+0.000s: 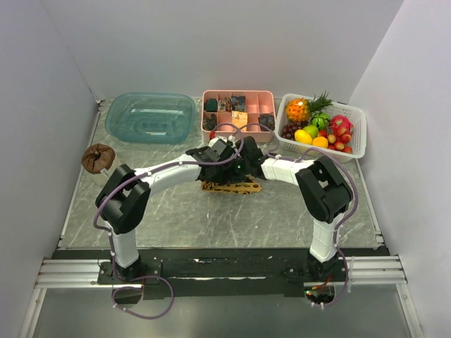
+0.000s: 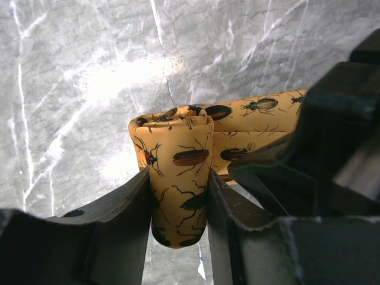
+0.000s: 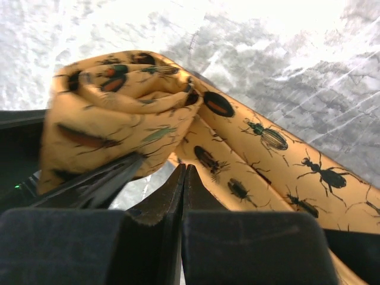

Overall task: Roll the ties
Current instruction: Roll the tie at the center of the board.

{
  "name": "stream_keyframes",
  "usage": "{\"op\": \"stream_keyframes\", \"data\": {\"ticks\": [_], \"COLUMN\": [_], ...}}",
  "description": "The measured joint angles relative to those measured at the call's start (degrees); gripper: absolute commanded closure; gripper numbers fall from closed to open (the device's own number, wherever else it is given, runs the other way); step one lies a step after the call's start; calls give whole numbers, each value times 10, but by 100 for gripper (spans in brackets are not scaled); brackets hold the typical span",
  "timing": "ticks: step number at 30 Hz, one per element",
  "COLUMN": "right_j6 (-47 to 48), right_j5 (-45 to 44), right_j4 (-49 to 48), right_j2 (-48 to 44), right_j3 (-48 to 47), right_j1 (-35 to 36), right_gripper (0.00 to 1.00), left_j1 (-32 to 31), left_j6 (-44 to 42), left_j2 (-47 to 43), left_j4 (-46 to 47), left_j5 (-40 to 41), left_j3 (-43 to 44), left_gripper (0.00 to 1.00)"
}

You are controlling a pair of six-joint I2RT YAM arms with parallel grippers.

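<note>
The tie is golden-yellow cloth printed with dark beetles, lying mid-table under both wrists. One end is wound into a thick roll, and the flat strip runs away from it across the marble. My left gripper is shut on the roll, one finger pressed to each side, and the roll's lower end pokes out below them. My right gripper is shut with nothing between its fingers. Its tips sit at the strip right beside the roll. From above, both grippers meet over the tie.
A clear teal tub stands at the back left. A pink divided box with small fabric bundles is at the back middle, and a white basket of fruit at the back right. A brown round object sits by the left wall.
</note>
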State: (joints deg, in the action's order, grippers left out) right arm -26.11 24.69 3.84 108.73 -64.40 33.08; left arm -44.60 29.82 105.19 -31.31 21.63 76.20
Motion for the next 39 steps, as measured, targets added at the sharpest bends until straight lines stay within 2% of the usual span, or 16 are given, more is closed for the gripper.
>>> {"op": "stream_keyframes", "data": {"ticks": [16,23,30,39], "right_j6": [-2,0,3,3], "right_j5": [-2,-3,-5,-1], "right_j4": [1,5,0,-5], "right_j2": [-8,-29,-47,-71], "right_j3": [8,31,37,62], "right_j1": [-12,-30,-47,-57], "right_gripper": [100,100,100,100], "left_j1": [-24,-48,-56,-57], "left_j6": [15,24,29,33], "left_j2": [24,33,30,-8], "left_j4": [-26,-27,-5,74], "left_j5": [59,75,74,6], "left_j3": [28,44,40,-24], "left_gripper": [42,24,22,22]}}
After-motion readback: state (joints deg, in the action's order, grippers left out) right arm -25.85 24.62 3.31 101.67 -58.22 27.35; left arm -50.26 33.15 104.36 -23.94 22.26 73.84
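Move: The tie roll is between the left hand's fingertips, its middle about 1 cm ahead of and 1 cm below the hand point. From the right hand's closed tips, the roll lies some 3 cm to the left, about level in height and reach. The flat tie tail runs to the right on the table, its middle roughly 9 cm right of the left hand and 4 cm lower. The pink box is about 23 cm ahead and 8 cm right of the left hand. Rightward go both hands, about 4.5 cm each, after roughly half a second almost in place. The left leans slightly at first, then opens its fingers from under half to about three quarters as it shifts along the tie towards the tail's end, easing back a little at the finish. The right, fingers shut, retreats over the tail, ending 1.5 cm higher. ##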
